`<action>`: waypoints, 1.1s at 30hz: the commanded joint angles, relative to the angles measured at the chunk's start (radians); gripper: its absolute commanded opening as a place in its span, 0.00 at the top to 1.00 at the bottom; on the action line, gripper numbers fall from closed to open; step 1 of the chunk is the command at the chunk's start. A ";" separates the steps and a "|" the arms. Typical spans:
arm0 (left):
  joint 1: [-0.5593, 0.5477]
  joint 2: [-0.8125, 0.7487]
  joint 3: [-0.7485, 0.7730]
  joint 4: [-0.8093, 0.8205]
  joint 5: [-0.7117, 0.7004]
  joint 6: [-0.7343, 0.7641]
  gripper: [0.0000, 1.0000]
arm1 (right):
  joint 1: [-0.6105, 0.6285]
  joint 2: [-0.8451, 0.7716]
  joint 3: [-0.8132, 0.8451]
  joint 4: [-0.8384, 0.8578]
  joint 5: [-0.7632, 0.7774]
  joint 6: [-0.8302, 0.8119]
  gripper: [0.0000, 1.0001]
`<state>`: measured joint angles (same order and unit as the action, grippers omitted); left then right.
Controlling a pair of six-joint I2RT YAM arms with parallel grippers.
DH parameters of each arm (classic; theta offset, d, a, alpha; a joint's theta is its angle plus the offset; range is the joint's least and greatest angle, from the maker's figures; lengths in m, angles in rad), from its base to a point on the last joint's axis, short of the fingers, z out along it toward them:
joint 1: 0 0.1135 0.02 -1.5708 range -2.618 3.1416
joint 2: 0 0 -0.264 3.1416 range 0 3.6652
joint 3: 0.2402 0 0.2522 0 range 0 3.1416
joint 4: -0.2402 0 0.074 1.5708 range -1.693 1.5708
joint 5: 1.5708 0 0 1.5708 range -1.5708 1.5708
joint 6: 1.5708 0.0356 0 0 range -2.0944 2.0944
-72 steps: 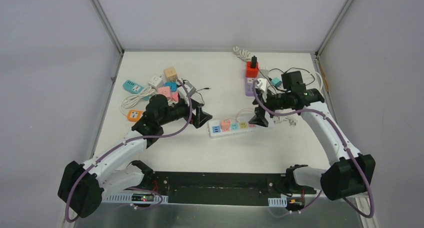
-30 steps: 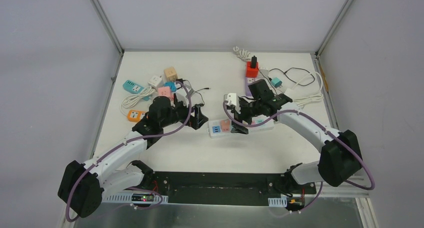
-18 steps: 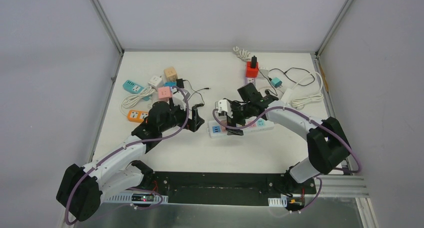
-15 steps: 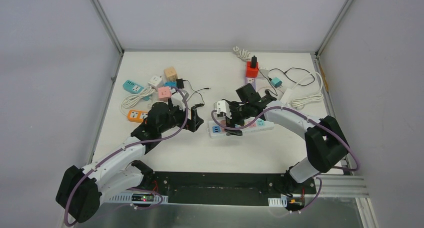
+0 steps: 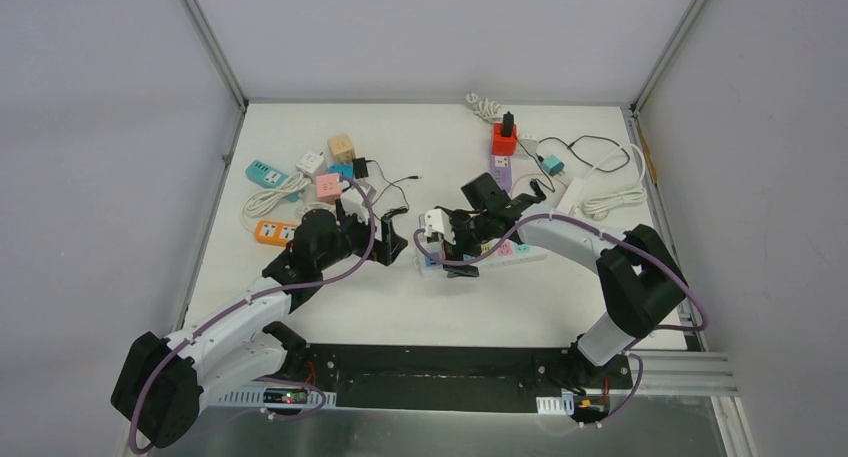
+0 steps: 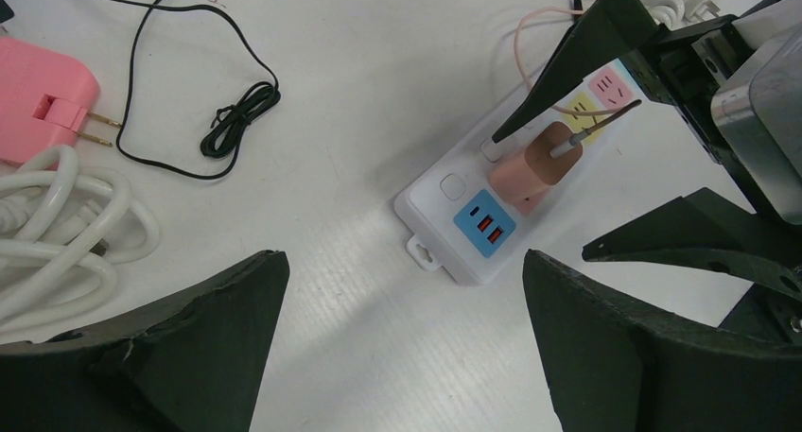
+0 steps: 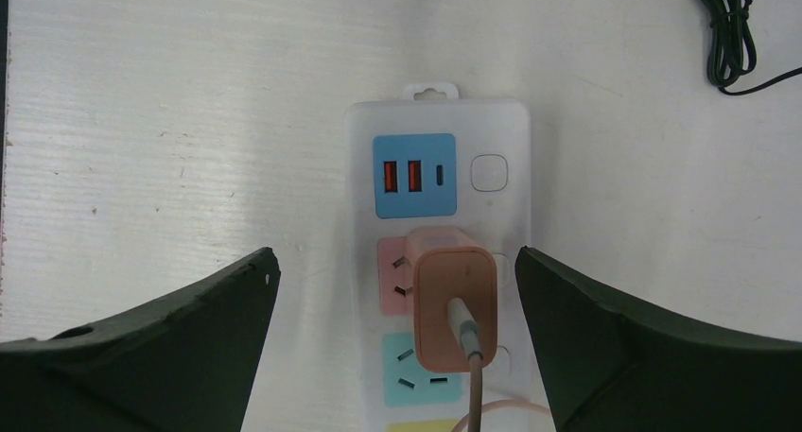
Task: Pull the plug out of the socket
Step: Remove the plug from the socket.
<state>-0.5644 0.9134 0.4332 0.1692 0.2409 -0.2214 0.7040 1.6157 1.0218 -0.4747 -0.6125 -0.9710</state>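
A white power strip (image 5: pixel 510 251) with coloured sockets lies mid-table, also in the left wrist view (image 6: pixel 446 216) and the right wrist view (image 7: pixel 364 167). A pink plug (image 7: pixel 457 309) with a thin cable sits in its pink socket, next to the blue USB panel; it also shows in the left wrist view (image 6: pixel 539 163). My right gripper (image 7: pixel 394 262) is open above the strip, with one finger on each side of the plug and not touching it. My left gripper (image 6: pixel 405 262) is open and empty, just off the strip's USB end (image 5: pixel 395 239).
Several coloured adapters and a white cord (image 5: pixel 320 172) lie at the back left. A red and purple socket stack (image 5: pixel 503 142) and loose cables (image 5: pixel 600 192) lie at the back right. A black cable (image 6: pixel 227 120), a pink adapter (image 6: pixel 38 101) and a coiled white cord (image 6: pixel 57 224) lie behind my left gripper.
My right gripper has moved left along the strip from its right end to over the pink plug. My left gripper has moved down and slightly left.
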 commanded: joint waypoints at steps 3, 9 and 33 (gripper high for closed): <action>-0.009 -0.014 -0.014 0.090 0.037 -0.003 0.01 | 0.008 0.004 0.041 0.020 -0.011 -0.020 0.00; -0.009 -0.010 -0.018 0.108 0.061 -0.003 0.01 | 0.008 0.005 0.045 0.020 -0.011 -0.020 0.00; -0.009 0.067 -0.112 0.388 0.203 0.049 0.01 | 0.000 0.040 0.103 -0.068 0.133 0.004 0.87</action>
<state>-0.5644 0.9676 0.3832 0.3244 0.3550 -0.2165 0.7067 1.6516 1.0748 -0.5091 -0.4530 -0.9520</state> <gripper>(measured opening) 0.990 0.312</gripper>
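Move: Over the near-left part of the long power strip, the right hand's open fingers already straddle the pink plug, whose middle is about 2 cm ahead, 1 cm to the right and 1 cm lower. The strip's middle lies some 8 cm to the right and 1 cm ahead, its blue USB panel about 3 cm left and 1 cm ahead. The black cable coil is about 11 cm ahead and 12 cm left. From the left hand, the plug is roughly 12 cm to the right, level with it fore and aft, and 9 cm lower. Waiting briefly, the right hand then shifts about 2.5 cm forward and 1 cm to the right to centre on the plug, its fingers tipping some 10 degrees steeper. The wide-open fingers close on the way, ending with one on the near side and one on the far side of the plug in a fresh pinch. The left hand, open and empty, drifts about 2 cm right. ##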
